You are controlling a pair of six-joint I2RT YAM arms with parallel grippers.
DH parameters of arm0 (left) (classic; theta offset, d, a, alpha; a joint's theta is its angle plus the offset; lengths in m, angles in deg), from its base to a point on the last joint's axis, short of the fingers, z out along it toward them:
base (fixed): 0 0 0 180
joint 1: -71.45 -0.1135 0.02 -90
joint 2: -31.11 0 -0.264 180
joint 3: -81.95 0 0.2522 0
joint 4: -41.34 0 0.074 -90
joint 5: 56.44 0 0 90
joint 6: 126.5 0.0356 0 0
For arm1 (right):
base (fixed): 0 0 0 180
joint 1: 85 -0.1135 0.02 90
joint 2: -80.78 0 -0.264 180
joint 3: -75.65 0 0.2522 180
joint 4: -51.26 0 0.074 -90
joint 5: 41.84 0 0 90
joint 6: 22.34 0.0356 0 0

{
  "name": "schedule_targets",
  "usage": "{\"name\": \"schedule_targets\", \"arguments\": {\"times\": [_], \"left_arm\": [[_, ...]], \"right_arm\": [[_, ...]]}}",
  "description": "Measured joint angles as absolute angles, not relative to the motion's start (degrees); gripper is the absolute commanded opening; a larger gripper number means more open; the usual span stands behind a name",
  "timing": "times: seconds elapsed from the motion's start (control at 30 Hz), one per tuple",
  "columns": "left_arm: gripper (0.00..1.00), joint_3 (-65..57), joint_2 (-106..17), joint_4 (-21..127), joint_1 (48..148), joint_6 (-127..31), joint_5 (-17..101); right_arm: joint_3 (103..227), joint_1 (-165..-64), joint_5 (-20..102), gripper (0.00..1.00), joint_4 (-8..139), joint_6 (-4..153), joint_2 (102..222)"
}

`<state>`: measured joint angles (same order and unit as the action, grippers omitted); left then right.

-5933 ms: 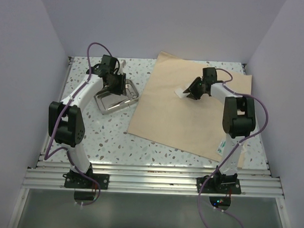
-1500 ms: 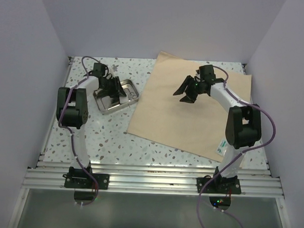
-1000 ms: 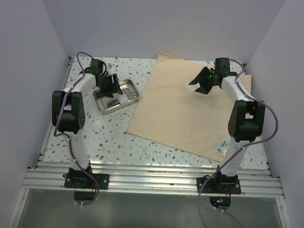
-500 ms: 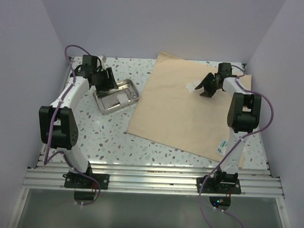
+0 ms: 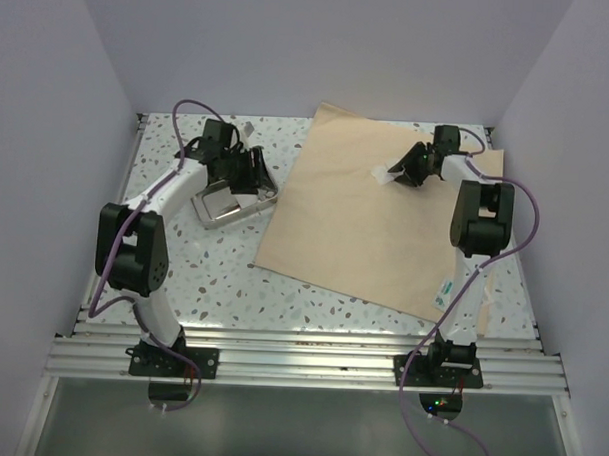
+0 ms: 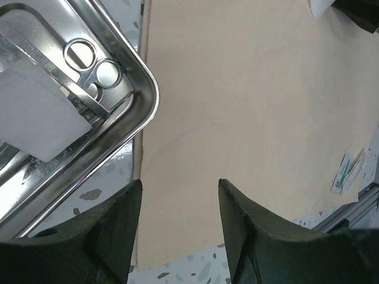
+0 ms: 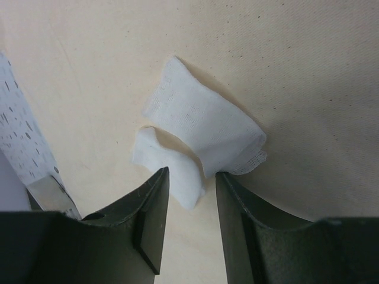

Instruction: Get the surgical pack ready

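Note:
The tan wrap sheet [image 5: 364,230] of the surgical pack lies flat on the speckled table. On its far part sits crumpled white gauze [image 5: 382,174]. My right gripper [image 5: 404,173] is low over it. In the right wrist view the gauze [image 7: 201,118] has its near end between my right gripper's [image 7: 192,174] jaws, which stand narrowly open. The shiny metal tray [image 5: 217,210] stands left of the sheet. My left gripper [image 5: 254,176] hovers open over the tray's right end. The left wrist view shows my left gripper [image 6: 180,183] empty above the sheet's edge [image 6: 254,118], beside the tray's rim [image 6: 148,94].
Inside the tray lie metal scissors [image 6: 89,59] and a white pad [image 6: 35,112]. A small green-printed packet [image 5: 447,290] rests on the sheet's near right corner by the right arm's base. Walls close in the table on three sides.
My left gripper shifted a little to the right over the tray. My right gripper's jaws came round the gauze's near end.

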<state>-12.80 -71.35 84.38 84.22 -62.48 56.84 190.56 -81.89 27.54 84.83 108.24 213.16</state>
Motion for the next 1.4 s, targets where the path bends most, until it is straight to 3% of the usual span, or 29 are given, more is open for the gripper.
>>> {"name": "schedule_targets", "arguments": {"times": [1.0, 1.2, 1.4], "left_arm": [[0.57, -16.1, -75.0, 84.5, 84.1, -62.9, 57.4], [0.58, -16.1, -75.0, 84.5, 84.1, -62.9, 57.4], [0.57, -16.1, -75.0, 84.5, 84.1, -62.9, 57.4]], "right_arm": [[186.4, -83.7, 28.0, 0.29, 82.0, 110.3, 211.7], [186.5, -83.7, 28.7, 0.01, 83.0, 109.9, 211.8], [187.3, -84.0, 28.7, 0.0, 83.8, 110.0, 212.0]]}}
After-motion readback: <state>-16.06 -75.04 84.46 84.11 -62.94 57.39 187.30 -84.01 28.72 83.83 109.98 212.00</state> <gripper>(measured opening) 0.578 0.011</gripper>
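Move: The right hand hovers low over the two gauze pads left on the tan cloth. The left-hand gauze, the one it goes for, lies with its middle about 3 cm to the hand's left, 1 cm ahead and 2 cm below; the other gauze lies roughly 3 cm ahead, 1 cm to the right and equally low. From the idle left hand, the same left-hand gauze is some 37 cm to the right, 14 cm ahead and 12 cm down. Its half-open fingers narrowing slowly on the way, the right hand eases about 2 cm left and then also about 1 cm back, sinking slightly, to bring the fingertips onto the near edge of the left-hand gauze. Once there it almost stops and the fingers snap fully shut, pinching that thin edge down at the cloth, with the wrist holding nearly the same tilt throughout. ##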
